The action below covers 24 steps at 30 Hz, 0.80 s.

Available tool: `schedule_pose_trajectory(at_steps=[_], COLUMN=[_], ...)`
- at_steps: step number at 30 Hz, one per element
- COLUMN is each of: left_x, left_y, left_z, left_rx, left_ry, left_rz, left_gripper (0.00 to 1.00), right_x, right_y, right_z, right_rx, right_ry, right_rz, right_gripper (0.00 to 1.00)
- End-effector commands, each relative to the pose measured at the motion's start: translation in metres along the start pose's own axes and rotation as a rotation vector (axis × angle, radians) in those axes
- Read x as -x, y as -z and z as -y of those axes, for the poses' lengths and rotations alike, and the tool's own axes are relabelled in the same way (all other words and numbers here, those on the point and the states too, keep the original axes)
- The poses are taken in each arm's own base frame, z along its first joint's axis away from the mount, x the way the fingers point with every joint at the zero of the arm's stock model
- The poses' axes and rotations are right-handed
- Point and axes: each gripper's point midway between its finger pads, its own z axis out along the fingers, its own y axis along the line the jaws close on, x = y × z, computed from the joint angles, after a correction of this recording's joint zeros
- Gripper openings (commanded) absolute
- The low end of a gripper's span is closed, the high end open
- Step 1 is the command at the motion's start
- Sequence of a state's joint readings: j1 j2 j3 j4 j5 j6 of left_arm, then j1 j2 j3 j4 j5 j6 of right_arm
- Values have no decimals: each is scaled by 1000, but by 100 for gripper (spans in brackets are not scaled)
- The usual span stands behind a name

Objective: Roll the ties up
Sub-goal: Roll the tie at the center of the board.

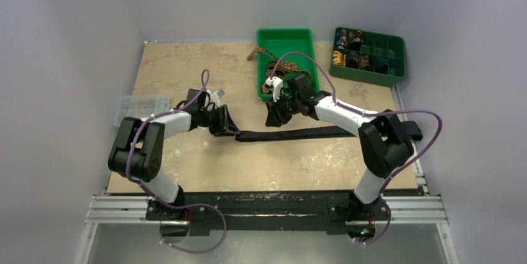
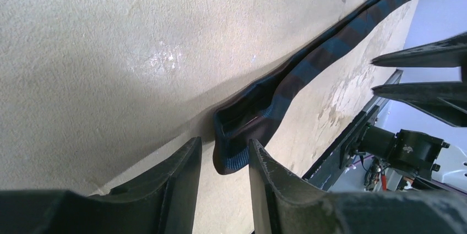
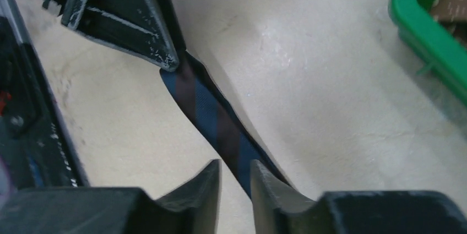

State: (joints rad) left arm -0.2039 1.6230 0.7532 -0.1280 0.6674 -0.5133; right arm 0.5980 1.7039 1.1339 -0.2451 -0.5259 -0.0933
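Note:
A dark navy tie (image 1: 298, 133) with faint stripes lies stretched left to right across the table's middle. Its folded left end (image 2: 237, 154) sits between the tips of my left gripper (image 2: 224, 143), touching the right finger only; the jaws stand apart, open. In the top view the left gripper (image 1: 231, 128) is at that end. My right gripper (image 1: 273, 118) hovers over the strip a little further right. The tie (image 3: 206, 110) passes under the narrow gap of the right gripper (image 3: 235, 163), which is open. A brown patterned tie (image 1: 273, 65) lies in the green bin.
The green bin (image 1: 284, 31) stands at the back centre. A green compartment tray (image 1: 398, 59) with several rolled coils is at the back right. A clear plastic box (image 1: 143, 105) sits at the left edge. The left gripper's fingers (image 3: 126, 19) show in the right wrist view.

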Motion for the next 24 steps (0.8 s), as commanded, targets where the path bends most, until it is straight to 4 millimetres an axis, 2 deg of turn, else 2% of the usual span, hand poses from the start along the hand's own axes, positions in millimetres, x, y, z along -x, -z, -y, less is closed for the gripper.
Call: schedule_pose_trajectory(at_steps=[1, 3, 7, 12, 14, 17, 21, 24], left_x=[5, 5, 4, 4, 3, 2, 1, 0], left_y=[2, 2, 1, 1, 1, 0, 0, -1], left_z=[5, 5, 6, 6, 5, 3, 2, 1], left_rx=[-24, -28, -34, -38, -38, -29, -26, -22], left_ry=[-10, -11, -11, -14, -15, -15, -10, -8], left_rz=[25, 24, 22, 24, 21, 21, 19, 15], left_gripper=[35, 34, 40, 40, 39, 40, 39, 38], right_x=[-18, -24, -36, -50, -51, -42, -18, -3], right_y=[-13, -18, -28, -37, -39, -35, -25, -23], right_z=[-21, -20, -10, 7, 7, 0, -16, -21], right_rx=[118, 122, 99, 46, 59, 94, 164, 181], right_ry=[-293, -330, -356, -383, -394, -391, -407, -424], right_rz=[-37, -47, -75, -109, -113, -94, -37, -5], right_gripper=[21, 15, 10, 8, 7, 7, 8, 9])
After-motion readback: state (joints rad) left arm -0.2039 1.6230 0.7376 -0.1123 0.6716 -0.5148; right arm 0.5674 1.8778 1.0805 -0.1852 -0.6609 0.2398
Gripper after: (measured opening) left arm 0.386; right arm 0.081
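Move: The striped tie's doubled stretch passes almost straight under the right hand, some 8 cm down and 2 cm nearer the base. Its folded end is about 10 cm to that hand's left and 2 cm back; the green tray is centred some 22 cm ahead and 4 cm right. From the left hand, the folded end is about 2 cm right, 1 cm back and 2 cm lower, while that stretch lies some 11 cm right, about level fore-and-aft and 3 cm down. Down by about 7 cm and back by nearly 3, the right hand drops towards the tie, rolling some 25 degrees as its fingers shut; the closed tips come in beside the tie's near edge, and the hand eases up about 1 cm at the end. The left hand stays put, its part-open fingers still straddling the folded end. ##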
